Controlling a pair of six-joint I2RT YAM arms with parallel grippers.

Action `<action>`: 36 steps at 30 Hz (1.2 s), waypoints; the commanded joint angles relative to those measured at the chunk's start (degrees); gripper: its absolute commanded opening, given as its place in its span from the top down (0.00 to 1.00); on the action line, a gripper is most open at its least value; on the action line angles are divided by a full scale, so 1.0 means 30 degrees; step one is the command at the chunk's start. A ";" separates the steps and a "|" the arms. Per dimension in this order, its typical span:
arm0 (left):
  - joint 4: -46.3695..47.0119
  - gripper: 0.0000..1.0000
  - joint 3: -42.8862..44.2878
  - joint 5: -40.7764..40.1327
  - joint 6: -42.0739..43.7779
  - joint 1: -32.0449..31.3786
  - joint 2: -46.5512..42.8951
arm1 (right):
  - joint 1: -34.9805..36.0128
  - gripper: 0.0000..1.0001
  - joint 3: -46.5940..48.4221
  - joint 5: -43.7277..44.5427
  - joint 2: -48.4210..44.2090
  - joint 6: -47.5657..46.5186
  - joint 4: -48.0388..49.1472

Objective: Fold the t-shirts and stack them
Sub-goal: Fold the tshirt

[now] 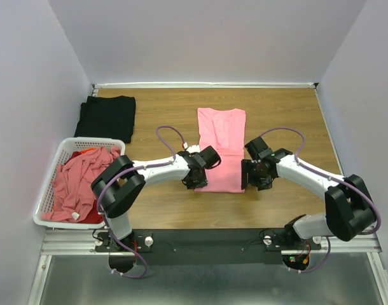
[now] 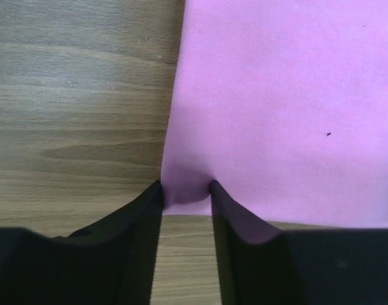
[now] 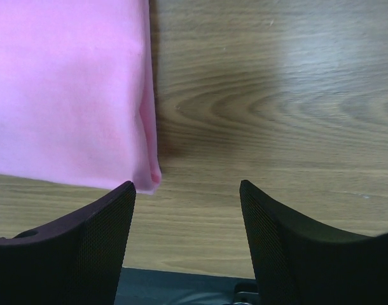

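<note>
A salmon-pink t-shirt (image 1: pixel 221 149) lies folded into a long strip at the middle of the table. At its near left corner, my left gripper (image 1: pixel 193 181) has its fingertips pressed against a small pucker of the pink cloth (image 2: pixel 277 95); the left gripper (image 2: pixel 186 188) is closing on that corner. My right gripper (image 1: pixel 255 181) is at the near right corner. In the right wrist view the right gripper (image 3: pixel 187 187) stands open over bare wood, the shirt's folded corner (image 3: pixel 146 171) just beside its left finger. A folded black t-shirt (image 1: pixel 107 117) lies at the back left.
A white slatted basket (image 1: pixel 46 194) at the left edge holds a heap of pink t-shirts (image 1: pixel 79 181) with some red cloth beneath. White walls close in the table on three sides. The arms' black base rail (image 1: pixel 207 241) runs along the near edge.
</note>
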 commanded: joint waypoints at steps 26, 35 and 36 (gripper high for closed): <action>0.0300 1.00 -0.2157 -0.0259 0.2689 -0.0522 0.0430 | 0.3049 0.64 -0.1242 0.3301 0.5284 0.5237 0.0395; 0.0652 1.00 -0.2978 -0.0084 0.2893 -0.0464 -0.0214 | 0.3050 0.99 -0.1126 0.3009 0.5519 0.5063 0.0043; 0.0565 1.00 -0.2949 -0.0055 0.3011 -0.0463 -0.0273 | 0.3050 0.99 -0.1213 0.2719 0.5286 0.4975 -0.0102</action>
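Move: The folding shirt's near-left corner sits right between my open left fingertips, barely 1 cm below. From my right hand, its near-right corner is about 4 cm left, 1 cm back and 3 cm down. The shirt's far end lies some 28 cm ahead of my left hand and 9 cm to its right. The black folded cloth is roughly 25 cm ahead of that hand and 33 cm to its left. My left hand stays almost in place at the near-left corner, shuts its fingers to pinch the cloth there, and turns some 10 degrees clockwise. Meanwhile I slide my right hand about 4 cm left and sink it 3 cm, easing slightly back, to the near-right corner, and close its wide-open fingers on the hem there late in the descent. ##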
